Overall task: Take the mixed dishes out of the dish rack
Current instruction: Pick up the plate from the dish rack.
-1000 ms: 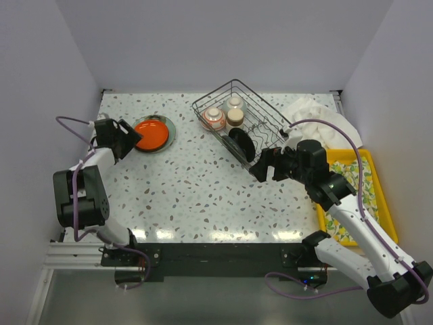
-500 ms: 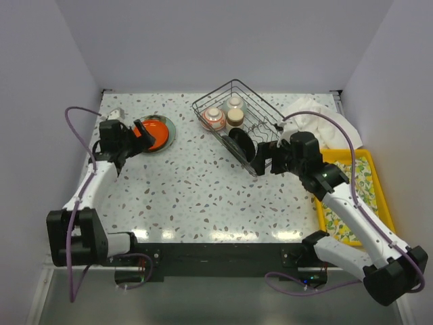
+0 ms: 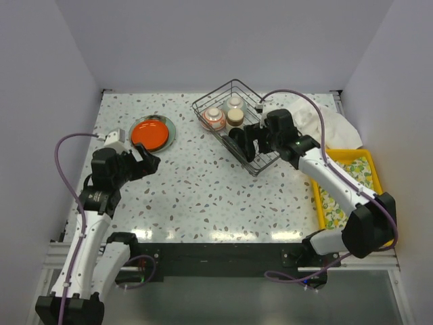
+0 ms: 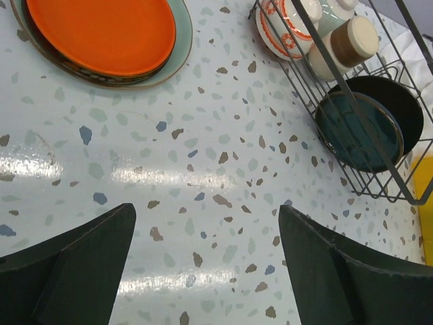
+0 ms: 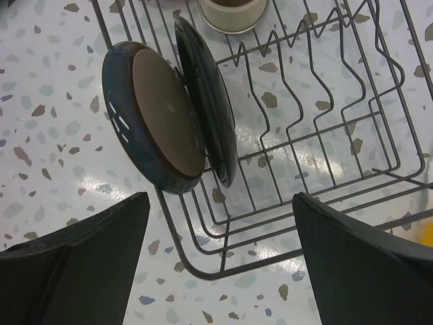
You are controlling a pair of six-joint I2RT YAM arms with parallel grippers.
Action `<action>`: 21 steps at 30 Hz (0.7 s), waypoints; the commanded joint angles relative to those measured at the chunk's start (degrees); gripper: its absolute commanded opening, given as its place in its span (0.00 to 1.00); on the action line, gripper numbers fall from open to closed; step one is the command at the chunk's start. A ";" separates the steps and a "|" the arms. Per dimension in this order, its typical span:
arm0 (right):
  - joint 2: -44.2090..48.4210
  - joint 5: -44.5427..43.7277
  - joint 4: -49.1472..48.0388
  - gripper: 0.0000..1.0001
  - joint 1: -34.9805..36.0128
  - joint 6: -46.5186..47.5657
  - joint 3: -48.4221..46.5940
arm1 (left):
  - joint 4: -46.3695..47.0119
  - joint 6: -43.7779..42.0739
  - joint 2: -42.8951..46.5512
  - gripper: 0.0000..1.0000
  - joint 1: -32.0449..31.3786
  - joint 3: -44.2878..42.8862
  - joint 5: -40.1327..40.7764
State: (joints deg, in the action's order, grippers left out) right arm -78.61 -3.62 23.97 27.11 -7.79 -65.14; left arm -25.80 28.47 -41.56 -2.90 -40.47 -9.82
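The dish rack (image 3: 260,115) stands at the back middle of the table. It holds a red-patterned bowl (image 3: 214,118), two cups (image 3: 235,116) and two dark plates standing on edge. In the right wrist view these are a teal plate (image 5: 159,115) with a brown underside and a black plate (image 5: 213,115) behind it. My right gripper (image 5: 220,264) is open over the rack's near corner, just short of the plates, with nothing between its fingers. An orange-red plate (image 3: 150,133) lies on a teal plate (image 4: 177,51) at the left. My left gripper (image 4: 206,264) is open and empty over bare table, nearer than that stack.
A white cloth (image 3: 318,122) lies crumpled right of the rack. A yellow tray (image 3: 369,177) with a patterned inside sits along the right edge. Walls close in the table on the left, back and right.
My left arm has pulled back from the orange-red plate toward the near side, its jaws opening wider. My right gripper has moved toward the back and slightly down, from beside the rack to over its near corner.
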 commanded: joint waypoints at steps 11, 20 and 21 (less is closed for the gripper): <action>-16.04 -6.40 -2.08 0.54 0.48 3.48 -13.43 | -12.52 1.06 9.13 0.92 -1.67 0.21 3.06; -21.67 -8.50 -1.38 0.26 2.15 5.15 -14.66 | -12.78 0.89 9.75 0.91 -1.76 0.57 3.32; -21.76 -8.77 -1.12 0.23 2.59 5.24 -15.10 | -12.52 0.89 9.48 0.91 -1.85 0.65 3.23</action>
State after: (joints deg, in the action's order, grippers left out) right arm -100.05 -9.37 23.07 28.53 -3.84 -76.93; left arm -38.81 28.95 -31.75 -4.32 -40.36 -6.96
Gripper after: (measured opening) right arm 0.289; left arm 0.916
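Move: The black plate stands in the rack about 7 cm ahead of my right hand, 3 cm to its left and some 10 cm below. The blue dish leans just left of that plate, roughly 6 cm over and 1 cm nearer me; the brown-and-white cup stands about 13 cm beyond the plate and 5 cm left of it. From my left hand the black plate is about 48 cm to the right, 8 cm ahead and 11 cm lower. I carry my right hand forward about 6 cm over the rack towards the black plate, then sink it some 6 cm with a slight drift left, rolling its left side down about 10 degrees. The wide-open fingers close most of the way, bringing their tips to either side of the plate's near upper edge. My left hand, empty and open, draws back about 5 cm. ##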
